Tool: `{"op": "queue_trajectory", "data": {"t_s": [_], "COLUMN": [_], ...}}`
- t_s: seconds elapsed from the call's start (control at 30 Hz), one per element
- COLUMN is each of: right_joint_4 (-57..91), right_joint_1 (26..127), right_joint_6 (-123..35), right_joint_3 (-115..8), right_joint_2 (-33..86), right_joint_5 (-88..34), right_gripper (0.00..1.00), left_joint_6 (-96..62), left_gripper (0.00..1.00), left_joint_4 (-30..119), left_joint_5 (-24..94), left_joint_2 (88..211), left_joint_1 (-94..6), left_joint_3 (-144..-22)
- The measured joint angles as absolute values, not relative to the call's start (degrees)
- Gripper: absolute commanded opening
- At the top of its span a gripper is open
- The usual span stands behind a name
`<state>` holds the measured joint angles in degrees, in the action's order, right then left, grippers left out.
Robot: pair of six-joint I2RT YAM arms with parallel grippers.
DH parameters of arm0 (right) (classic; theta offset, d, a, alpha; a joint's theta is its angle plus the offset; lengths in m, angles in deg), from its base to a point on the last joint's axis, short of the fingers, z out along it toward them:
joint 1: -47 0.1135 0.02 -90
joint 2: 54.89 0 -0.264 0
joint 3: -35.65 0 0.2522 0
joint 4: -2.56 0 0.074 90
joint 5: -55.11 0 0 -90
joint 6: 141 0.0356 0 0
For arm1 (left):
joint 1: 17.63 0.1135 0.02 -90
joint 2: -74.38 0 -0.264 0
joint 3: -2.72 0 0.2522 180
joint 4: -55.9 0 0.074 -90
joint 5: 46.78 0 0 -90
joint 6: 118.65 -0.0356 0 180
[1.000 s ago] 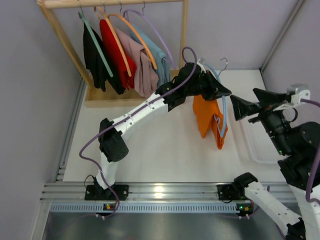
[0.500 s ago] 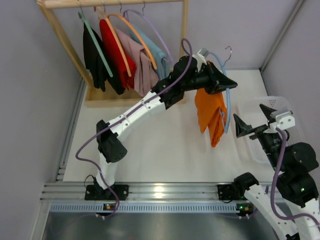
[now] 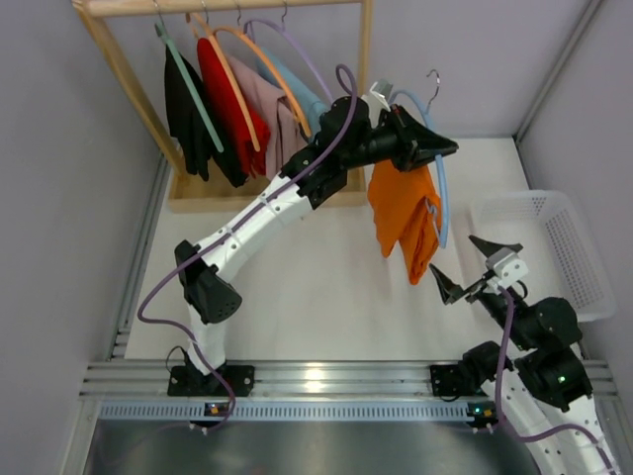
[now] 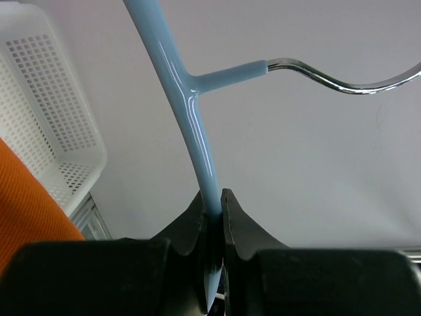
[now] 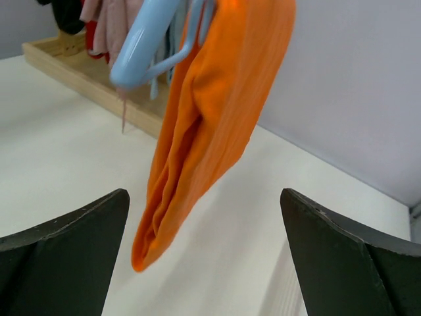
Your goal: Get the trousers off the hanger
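Note:
The orange trousers (image 3: pixel 404 216) hang folded over the light-blue hanger (image 3: pixel 438 188), held in the air over the table. My left gripper (image 3: pixel 443 150) is shut on the hanger's arm just below its silver hook (image 3: pixel 432 83); in the left wrist view the blue arm (image 4: pixel 197 125) runs up from between my closed jaws, with the hook (image 4: pixel 335 78) to the right. My right gripper (image 3: pixel 475 265) is open and empty, low at the right, just right of the trousers' hanging end. In the right wrist view the trousers (image 5: pixel 204 131) and the hanger's end (image 5: pixel 141 52) hang ahead of its wide-open fingers.
A wooden rack (image 3: pixel 227 8) at the back left holds black, red, pink and light-blue garments on other hangers. A white perforated basket (image 3: pixel 559 247) sits at the right edge of the table; it also shows in the left wrist view (image 4: pixel 46 112).
My left arm has lifted the hanger and trousers and swung them slightly left. My right arm has dropped low and drawn back toward the near edge, its gripper now to the right of the trousers.

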<state>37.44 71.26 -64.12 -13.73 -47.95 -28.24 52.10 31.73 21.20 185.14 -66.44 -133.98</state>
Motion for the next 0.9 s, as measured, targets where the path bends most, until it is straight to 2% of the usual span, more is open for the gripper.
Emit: {"op": "queue_trajectory", "data": {"t_s": [0.17, 0.37, 0.47, 0.5, 0.6, 0.67, 0.8, 0.9], "right_joint_4": [32.7, 22.3, 18.4, 17.1, 14.5, 12.8, 8.7, 5.9], "right_joint_1": [71.3, 71.3, 71.3, 71.3, 71.3, 71.3, 71.3, 71.3], "right_joint_6": [-65.0, -64.4, -63.8, -63.4, -62.8, -62.8, -63.5, -63.7], "right_joint_3": [-8.1, -5.6, -4.2, -3.8, -3.6, -3.6, -3.2, -3.2], "right_joint_2": [-47.4, -42.4, -40.2, -39.2, -37.2, -36.7, -35.8, -33.5], "right_joint_5": [-22.7, -21.7, -22.3, -23.1, -25.2, -26.5, -28.3, -28.7], "right_gripper": [0.97, 0.94, 0.88, 0.82, 0.73, 0.72, 0.60, 0.60], "left_joint_6": [52.7, 53.4, 53.7, 53.8, 53.8, 53.9, 54.0, 54.0], "left_gripper": [0.00, 0.00, 0.00, 0.00, 0.00, 0.00, 0.00, 0.00], "left_joint_4": [31.4, 31.4, 31.4, 31.4, 31.3, 31.3, 31.4, 31.4], "left_joint_5": [21.2, 21.1, 20.6, 20.5, 20.1, 20.1, 20.0, 20.0], "left_joint_2": [185.1, 185.1, 185.1, 185.1, 184.8, 184.4, 183.3, 182.6], "left_joint_1": [-65.9, -65.9, -65.9, -65.9, -65.9, -65.9, -66.0, -66.0], "left_joint_3": [-134.0, -134.0, -134.0, -134.0, -133.9, -133.9, -133.9, -133.9]}}
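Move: The orange trousers hang about 9 cm ahead of the open right gripper, 9 cm to its left and with their middle some 5 cm above it. The hanger's free lower end is only about 2 cm ahead, 4 cm left and 6 cm higher; the white basket stands roughly 15 cm farther out, 27 cm right and 20 cm lower. From the left gripper, clamped on the hanger, the trousers lie about 3 cm back, 6 cm left and 11 cm below. Dip the right gripper a couple of centimetres while easing it left, then drive it forward about 6 cm towards the hanging trouser legs, climbing back to its starting height and narrowing the fingers to a bit over half open around the cloth. Keep the left gripper shut on the hanger, nearly still, then raise it some 2 cm at the end. ##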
